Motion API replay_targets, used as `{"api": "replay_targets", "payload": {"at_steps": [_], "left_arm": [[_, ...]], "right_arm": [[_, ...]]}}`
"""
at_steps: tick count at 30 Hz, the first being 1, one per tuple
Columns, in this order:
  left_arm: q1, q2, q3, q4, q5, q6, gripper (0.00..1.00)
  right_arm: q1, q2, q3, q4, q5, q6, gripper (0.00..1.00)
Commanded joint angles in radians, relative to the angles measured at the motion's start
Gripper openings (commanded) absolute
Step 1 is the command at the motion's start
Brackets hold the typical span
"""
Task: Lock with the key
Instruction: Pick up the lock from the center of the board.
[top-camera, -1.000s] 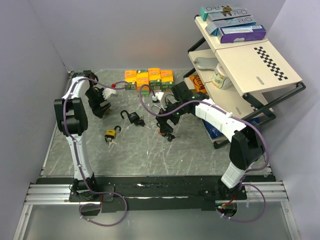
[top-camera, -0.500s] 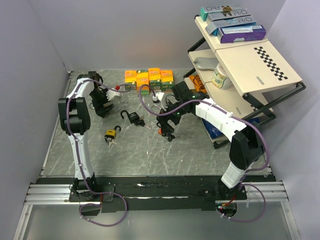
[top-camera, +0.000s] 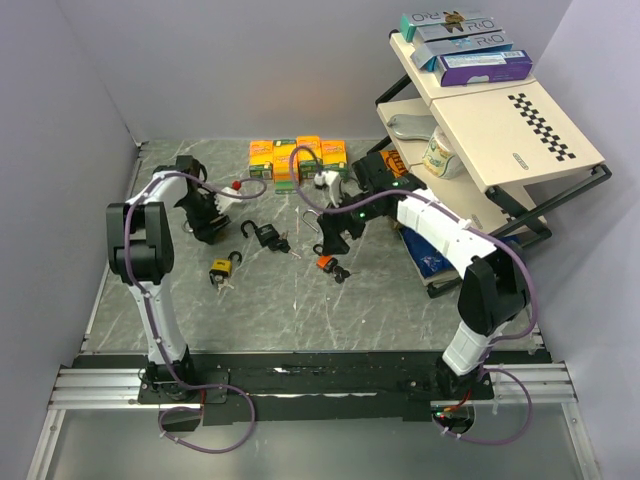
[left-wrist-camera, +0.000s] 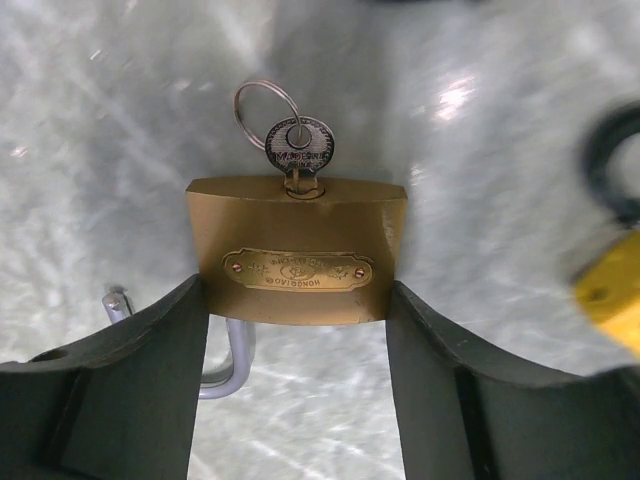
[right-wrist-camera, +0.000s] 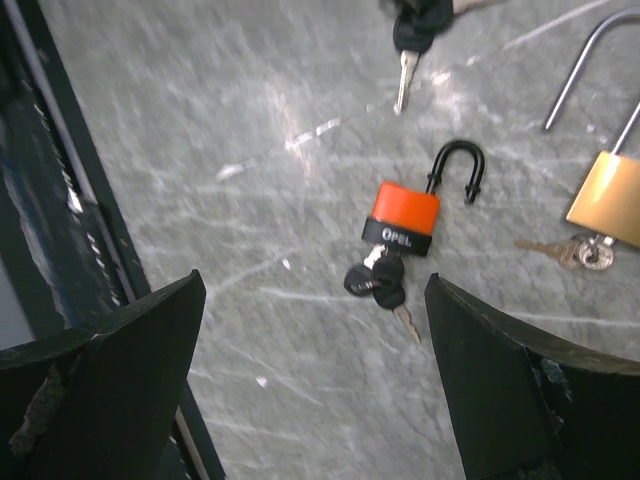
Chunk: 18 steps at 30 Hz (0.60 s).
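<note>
A brass padlock (left-wrist-camera: 296, 255) lies on the marbled table with a silver key (left-wrist-camera: 297, 148) in its keyhole at the far end. Its open shackle (left-wrist-camera: 225, 365) points back toward me at the lower left. My left gripper (left-wrist-camera: 297, 300) has one finger against each side of the lock's body. In the top view this gripper (top-camera: 205, 218) sits at the back left and hides the lock. My right gripper (right-wrist-camera: 312, 300) hangs wide open above the table, short of an orange padlock (right-wrist-camera: 405, 215) with black keys (right-wrist-camera: 378, 282).
A second brass padlock (right-wrist-camera: 605, 200) with a long shackle lies right of the orange one. A black padlock (top-camera: 265, 235) and a yellow padlock (top-camera: 222, 270) lie mid-table. Orange and yellow boxes (top-camera: 298, 155) line the back. A shelf rack (top-camera: 500, 130) stands at the right.
My left gripper has shifted slightly and its jaws have narrowed onto the brass padlock. My right gripper has barely moved and still hovers near the orange padlock.
</note>
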Motion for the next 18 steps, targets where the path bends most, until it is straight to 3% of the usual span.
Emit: {"api": "replay_targets", "payload": {"at_steps": [1,4,10,18], "left_arm": [[-0.027,-0.155,-0.012,0.034,0.142,-0.077,0.07],[-0.051,-0.238,-0.042,0.057,0.164,-0.092,0.01],[-0.122,-0.397,-0.067,0.038,0.202,-0.111,0.01],[-0.300,-0.594,-0.096,0.048,0.231,-0.184,0.01]], "right_arm": [[-0.050,0.028,0.092,0.052,-0.142,0.155,1.00],[-0.070,0.042,0.096,0.118,-0.195,0.254,1.00],[-0.070,0.094,0.145,0.205,-0.231,0.432,1.00],[-0.061,0.155,0.164,0.428,-0.355,0.723,0.99]]}}
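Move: The left hand, low over the board, already grips the brass lock. The right gripper, its fingers open, is about 33 cm to its right, 12 cm nearer the base and 14 cm higher; the black lock lies 15 cm right and 2 cm back, the yellow lock 10 cm back and 3 cm right. From the right hand, the brass lock is some 33 cm left, 12 cm ahead and 14 cm down; the orange lock is 3 cm ahead, 4 cm left and 15 cm below. Up by about 17 cm and some 12 cm to the right, slow at first and then fast, the left hand carries the brass lock towards the right gripper, drawing slightly back late on; its grip stays shut and its fingertips tilt forward about 20 degrees. The right hand comes to meet it, about 4 cm each forward, left and up, rolling and swinging its open fingers up to face more to the left. ##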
